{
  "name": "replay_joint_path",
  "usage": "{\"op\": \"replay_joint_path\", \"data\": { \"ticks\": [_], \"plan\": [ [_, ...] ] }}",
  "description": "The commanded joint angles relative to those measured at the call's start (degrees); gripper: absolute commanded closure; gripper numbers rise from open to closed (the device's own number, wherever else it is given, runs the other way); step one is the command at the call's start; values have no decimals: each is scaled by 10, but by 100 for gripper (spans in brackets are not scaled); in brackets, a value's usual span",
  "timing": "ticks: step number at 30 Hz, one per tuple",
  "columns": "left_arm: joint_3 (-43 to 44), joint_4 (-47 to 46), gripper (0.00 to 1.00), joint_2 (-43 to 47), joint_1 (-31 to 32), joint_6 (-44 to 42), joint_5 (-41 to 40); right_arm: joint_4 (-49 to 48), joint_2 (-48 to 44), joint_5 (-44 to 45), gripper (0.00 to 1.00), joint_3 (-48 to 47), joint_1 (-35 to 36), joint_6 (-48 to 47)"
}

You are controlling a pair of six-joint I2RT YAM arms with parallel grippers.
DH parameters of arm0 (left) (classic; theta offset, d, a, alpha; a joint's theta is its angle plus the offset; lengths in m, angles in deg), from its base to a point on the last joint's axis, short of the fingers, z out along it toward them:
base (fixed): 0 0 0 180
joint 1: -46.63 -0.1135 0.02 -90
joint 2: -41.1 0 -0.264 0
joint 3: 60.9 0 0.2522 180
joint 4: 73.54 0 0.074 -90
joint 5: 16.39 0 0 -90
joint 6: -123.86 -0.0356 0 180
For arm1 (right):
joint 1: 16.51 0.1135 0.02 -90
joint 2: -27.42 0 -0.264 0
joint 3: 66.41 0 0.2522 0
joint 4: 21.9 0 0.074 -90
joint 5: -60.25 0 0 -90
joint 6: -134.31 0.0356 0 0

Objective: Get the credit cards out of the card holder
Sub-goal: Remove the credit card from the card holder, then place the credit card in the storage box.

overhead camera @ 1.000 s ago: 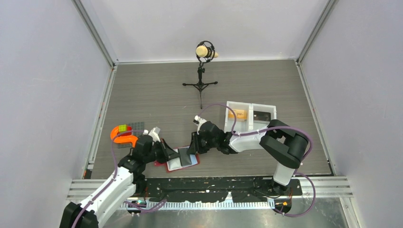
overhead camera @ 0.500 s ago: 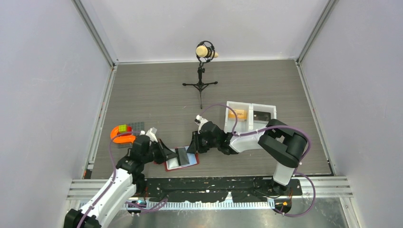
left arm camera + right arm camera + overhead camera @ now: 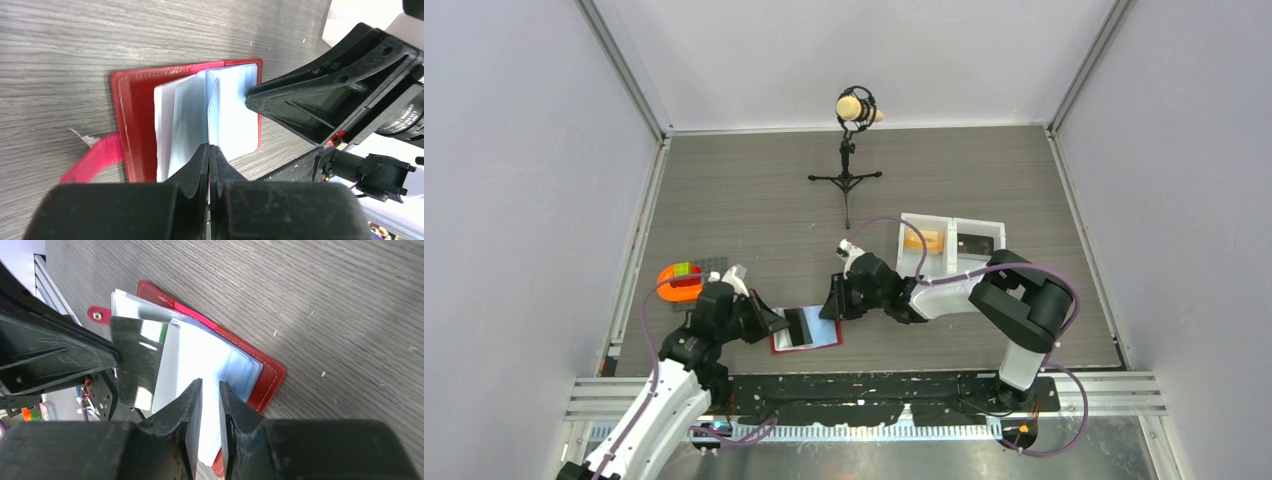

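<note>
The red card holder [image 3: 822,338] lies open on the table near its front edge, its pale blue-grey pockets [image 3: 185,120] fanned up. My left gripper [image 3: 209,146] is shut on a dark grey credit card [image 3: 137,360], seen edge-on in the left wrist view. The card sticks out of a pocket towards the left and shows from above as a dark strip [image 3: 796,325]. My right gripper [image 3: 210,385] stands over the pockets at the holder's [image 3: 267,377] right side. Its jaws are a narrow gap apart, with only pocket surface showing behind the gap.
A white two-compartment tray [image 3: 951,218] stands behind the right arm with an orange block [image 3: 927,240] and a dark item [image 3: 976,243] in it. A microphone on a tripod [image 3: 848,150] stands at the back. An orange piece [image 3: 679,282] lies at the left.
My left gripper has drawn back to the left, and the dark card has come further out of the holder. The right gripper has stayed over the holder's right side.
</note>
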Motion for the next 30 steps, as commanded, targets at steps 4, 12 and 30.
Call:
{"op": "replay_joint_path", "data": {
  "ticks": [4,12,30],
  "plan": [
    [65,61,100,35,-3,-35,-42,55,-51,36,71,4,-5,-63],
    [99,62,100,44,-3,-48,-6,44,-128,29,64,-8,-5,-160],
    [57,21,100,139,-3,272,-2,-199,-294,77,49,126,91,-703]
  ]
}}
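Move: The left hand still pinches the black card, whose middle is about 2 cm to its right, 1 cm back and 1 cm below the fingertips. From the right hand the card stands some 5 cm to the left, 2 cm back and about 1 cm higher. The open card holder's middle lies roughly 4 cm right of the left hand, 2 cm back and 4 cm below; from the right hand it is about 4 cm left, 3 cm back and 1 cm lower. Keeping its shut pinch on the black card, the left hand lifts the card almost straight up, about 9 cm, away from the card holder's sleeves, tilting some 15 degrees towards the end. The right hand first slides a centimetre or so right, then comes up off the sleeves quickly, nearly 15 cm, rolling some 60 degrees while its fingers level out, still pointing left, and open from about a quarter to half. ##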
